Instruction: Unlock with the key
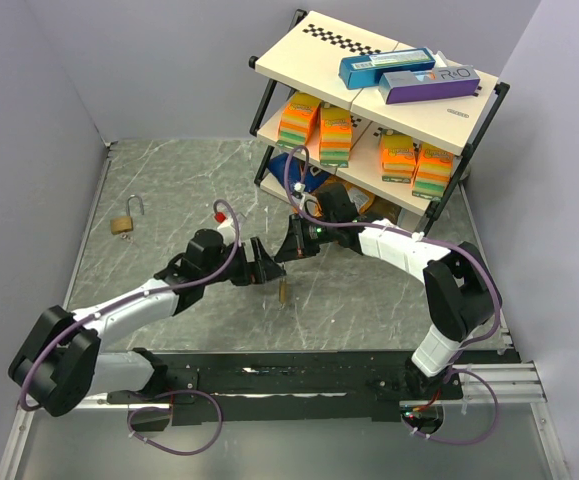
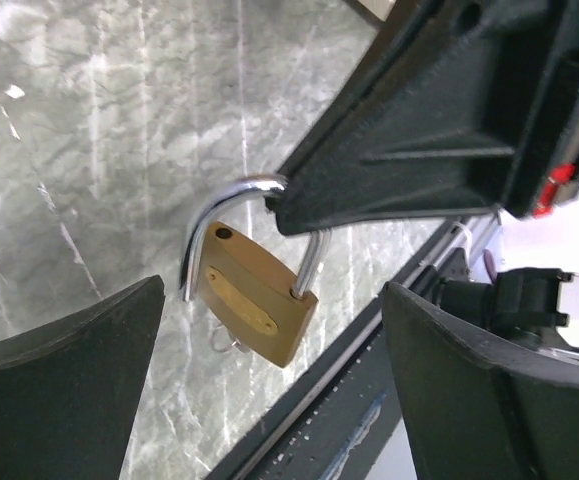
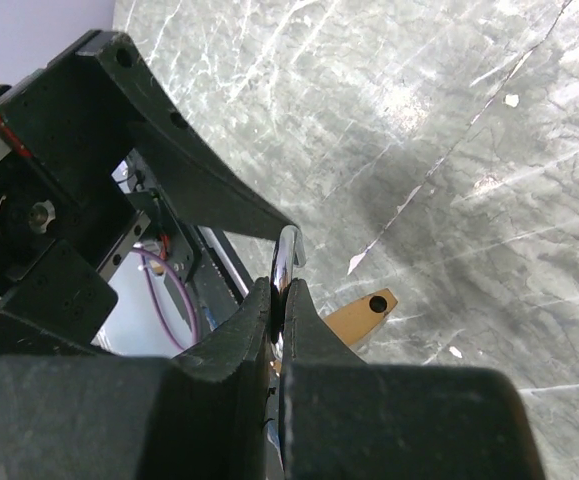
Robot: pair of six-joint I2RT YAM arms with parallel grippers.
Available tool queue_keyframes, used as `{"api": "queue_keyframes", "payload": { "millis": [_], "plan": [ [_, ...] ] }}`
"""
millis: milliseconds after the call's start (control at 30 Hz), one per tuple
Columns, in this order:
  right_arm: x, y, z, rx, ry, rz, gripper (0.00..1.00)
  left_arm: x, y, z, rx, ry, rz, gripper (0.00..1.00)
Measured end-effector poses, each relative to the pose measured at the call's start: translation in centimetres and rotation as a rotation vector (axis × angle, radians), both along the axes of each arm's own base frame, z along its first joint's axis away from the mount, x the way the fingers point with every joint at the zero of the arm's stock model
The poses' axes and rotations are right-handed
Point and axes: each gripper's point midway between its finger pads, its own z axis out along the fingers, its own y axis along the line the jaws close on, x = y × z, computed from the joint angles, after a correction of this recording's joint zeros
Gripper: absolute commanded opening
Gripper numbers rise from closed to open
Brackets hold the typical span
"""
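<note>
My right gripper is shut on the silver shackle of a brass padlock and holds it hanging above the table. In the left wrist view the padlock has its shackle swung open, with the free end outside the body and the empty shackle hole showing. A small thin metal piece with a ring pokes out behind the lock's lower edge; it looks like the key. My left gripper is open with its fingers wide on either side of the lock, touching nothing.
A second brass padlock with an open shackle lies on the table at the far left. A three-tier shelf with boxes stands at the back right, just behind the right arm. The table's black front rail is below the hanging lock.
</note>
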Motion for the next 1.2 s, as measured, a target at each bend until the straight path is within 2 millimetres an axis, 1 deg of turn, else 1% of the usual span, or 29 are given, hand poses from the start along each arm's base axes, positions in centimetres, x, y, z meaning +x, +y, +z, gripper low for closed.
{"api": "queue_keyframes", "payload": {
  "millis": [100, 233, 267, 333, 367, 433, 467, 533, 567, 633, 733, 767, 833, 867, 900, 1033, 1133, 1200],
  "plan": [
    [0.0, 0.0, 0.1, 0.003, -0.001, 0.002, 0.0, 0.4, -0.1, -0.5, 0.019, 0.006, 0.004, 0.91],
    [-0.1, 0.1, 0.1, 0.007, 0.0, 0.007, 0.0, 0.5, -0.2, -1.8, 0.042, 0.038, -0.001, 0.86],
    [-0.1, 0.1, 0.0, 0.007, 0.001, 0.007, 0.0, 0.5, -0.2, -2.2, 0.047, 0.047, -0.004, 0.8],
    [-0.1, 0.1, 0.0, 0.007, 0.003, 0.009, 0.0, 0.4, -0.4, -2.9, 0.052, 0.064, -0.015, 0.74],
    [-0.1, 0.1, -0.1, 0.006, 0.004, 0.009, 0.0, 0.3, -0.5, -3.0, 0.051, 0.072, -0.02, 0.67],
    [0.0, 0.1, -0.4, -0.001, 0.003, 0.006, 0.0, 0.3, -0.7, -3.0, 0.049, 0.076, -0.031, 0.6],
    [0.1, 0.1, -0.5, -0.004, 0.004, 0.005, 0.0, 0.3, -0.8, -2.9, 0.046, 0.073, -0.035, 0.56],
    [0.1, 0.0, -0.6, -0.007, 0.001, 0.005, 0.0, 0.3, -0.9, -3.0, 0.048, 0.075, -0.042, 0.5],
    [0.2, 0.0, -0.6, -0.008, -0.001, 0.006, 0.0, 0.3, -0.9, -3.0, 0.05, 0.074, -0.047, 0.44],
    [0.3, 0.0, -0.9, -0.01, 0.001, 0.005, 0.0, 0.3, -0.9, -3.1, 0.055, 0.075, -0.049, 0.42],
    [0.3, 0.0, -1.3, -0.018, 0.006, 0.004, 0.0, 0.3, -0.9, -3.5, 0.068, 0.08, -0.051, 0.35],
    [0.4, 0.0, -1.4, -0.021, 0.006, 0.002, 0.0, 0.3, -0.8, -3.6, 0.075, 0.082, -0.049, 0.3],
    [0.5, -0.1, -1.7, -0.028, 0.005, -0.004, 0.0, 0.4, -0.6, -3.8, 0.089, 0.088, -0.038, 0.27],
    [0.6, -0.1, -1.8, -0.033, 0.004, -0.007, 0.0, 0.5, -0.5, -3.9, 0.1, 0.093, -0.028, 0.21],
    [0.7, -0.1, -2.1, -0.04, 0.004, -0.01, 0.0, 0.6, -0.4, -4.0, 0.108, 0.094, -0.02, 0.19],
    [1.0, 0.3, -3.0, -0.065, -0.003, -0.022, 0.0, 0.8, 0.1, -4.6, 0.147, 0.106, 0.014, 0.17],
    [1.2, 1.0, -3.9, -0.089, -0.023, -0.024, 0.0, 0.8, 0.8, -5.3, 0.194, 0.127, 0.05, 0.16],
    [1.5, 1.5, -4.0, -0.103, -0.041, -0.031, 0.0, 1.2, 1.2, -5.3, 0.225, 0.123, 0.082, 0.17]
  ]
}}
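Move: The padlock's upright shackle stands between the open left fingers, about 2 cm right of that hand, level with it forward and 2 cm below. Its body hangs 6 cm below that hand, 2 cm right and 1 cm back, with the key ring some 3 cm lower still and 1 cm farther back. The right fingers already pinch the shackle's top; from them the body is about 5 cm below and 2 cm back, straight in line sideways. Left hand sinks 3 cm and closes on the shackle's legs; both hands then sink, right about 4 cm. ##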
